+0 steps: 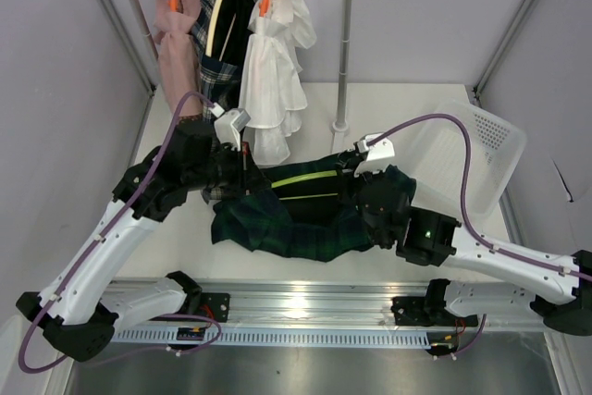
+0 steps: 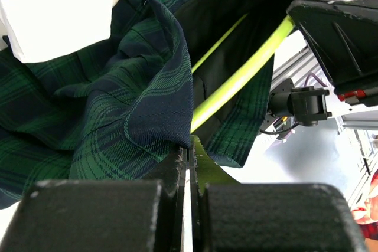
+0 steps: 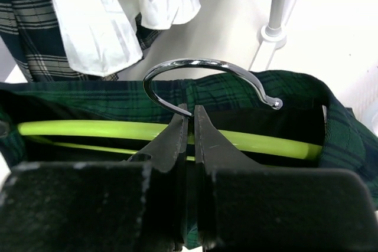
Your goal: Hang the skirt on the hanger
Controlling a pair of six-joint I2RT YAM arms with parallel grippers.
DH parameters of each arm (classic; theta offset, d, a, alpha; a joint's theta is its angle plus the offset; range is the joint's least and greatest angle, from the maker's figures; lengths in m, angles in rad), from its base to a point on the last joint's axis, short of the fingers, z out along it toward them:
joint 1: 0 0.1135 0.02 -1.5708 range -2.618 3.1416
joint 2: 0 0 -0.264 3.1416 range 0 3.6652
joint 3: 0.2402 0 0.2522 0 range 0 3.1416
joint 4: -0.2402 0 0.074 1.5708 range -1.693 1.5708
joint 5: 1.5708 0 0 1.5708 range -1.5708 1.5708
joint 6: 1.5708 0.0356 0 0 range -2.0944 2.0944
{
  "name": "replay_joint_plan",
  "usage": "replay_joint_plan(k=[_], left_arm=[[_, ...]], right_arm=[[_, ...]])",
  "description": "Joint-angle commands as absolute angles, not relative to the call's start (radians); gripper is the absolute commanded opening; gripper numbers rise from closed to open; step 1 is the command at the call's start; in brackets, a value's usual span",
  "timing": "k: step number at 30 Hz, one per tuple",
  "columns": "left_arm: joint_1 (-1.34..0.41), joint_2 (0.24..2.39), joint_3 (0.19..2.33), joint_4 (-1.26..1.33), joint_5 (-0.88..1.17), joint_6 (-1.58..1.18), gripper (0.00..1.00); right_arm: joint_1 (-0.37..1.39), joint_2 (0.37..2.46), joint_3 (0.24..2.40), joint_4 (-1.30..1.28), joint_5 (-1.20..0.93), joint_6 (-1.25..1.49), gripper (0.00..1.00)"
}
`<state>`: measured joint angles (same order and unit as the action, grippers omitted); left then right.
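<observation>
The dark green tartan skirt [image 1: 277, 227] hangs bunched above the table between my two arms, its waist lifted round the lime-green hanger [image 1: 310, 178]. My left gripper [image 1: 242, 159] is at the hanger's left end. In the left wrist view this gripper [image 2: 190, 149] is shut, with a fold of the skirt [image 2: 118, 104] pinched at its tips and the hanger's bar [image 2: 248, 69] running away inside the waist. My right gripper [image 3: 191, 110] is shut on the foot of the hanger's metal hook [image 3: 195, 63]. The green bar [image 3: 266, 144] crosses behind its fingers inside the skirt [image 3: 236, 90].
A clothes rack at the back carries a pink garment [image 1: 176, 39], a navy-and-white checked garment [image 1: 227, 34] and a white ruffled garment [image 1: 273, 76]; its right pole [image 1: 344, 53] stands on the table. A white basket [image 1: 476, 154] leans at the right. A metal rail [image 1: 305, 307] runs along the near edge.
</observation>
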<state>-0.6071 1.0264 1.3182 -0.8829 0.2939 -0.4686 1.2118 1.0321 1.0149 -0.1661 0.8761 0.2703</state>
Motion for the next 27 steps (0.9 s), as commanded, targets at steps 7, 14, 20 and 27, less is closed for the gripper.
replay_joint_plan(k=[7,14,20,27], left_arm=[[-0.626,1.012,1.281,-0.739,0.331,-0.463,0.0],[-0.678,1.026,1.256,-0.732,0.293,-0.396,0.06],[-0.722,1.009,1.256,-0.698,0.27,-0.322,0.25],[-0.782,1.012,1.27,-0.696,0.218,-0.23,0.43]], right_arm=[[1.166,1.054,0.963,-0.141,0.784,0.379,0.0],[1.195,1.026,1.071,-0.182,0.759,0.336,0.0],[1.19,1.003,1.097,-0.233,0.735,0.344,0.0],[1.169,0.968,1.109,-0.262,0.672,0.368,0.0]])
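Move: The hanger's left end lies roughly 2 cm to the right of the left fingers, about level fore and aft and 1 cm lower; those fingers already pinch the skirt's waistband corner there. The skirt's bulk hangs some 7 cm right of them and 12 cm below, while the white dress is about 22 cm ahead and 4 cm right, at similar height. From the right hand, still gripping the hook, that hanger end is some 17 cm left, 2 cm back and 3 cm lower. The skirt's waistband corner is carried down about 2.5 cm by the left hand at the hanger's left end, then let go: the fingers open to nearly half while the hand moves about 3 cm right along the hanger and rises nearly 2 cm, turning clockwise and tipping its fingers up. The right hand keeps the hook pinched, dipping with the hanger, then easing back and partway up. ##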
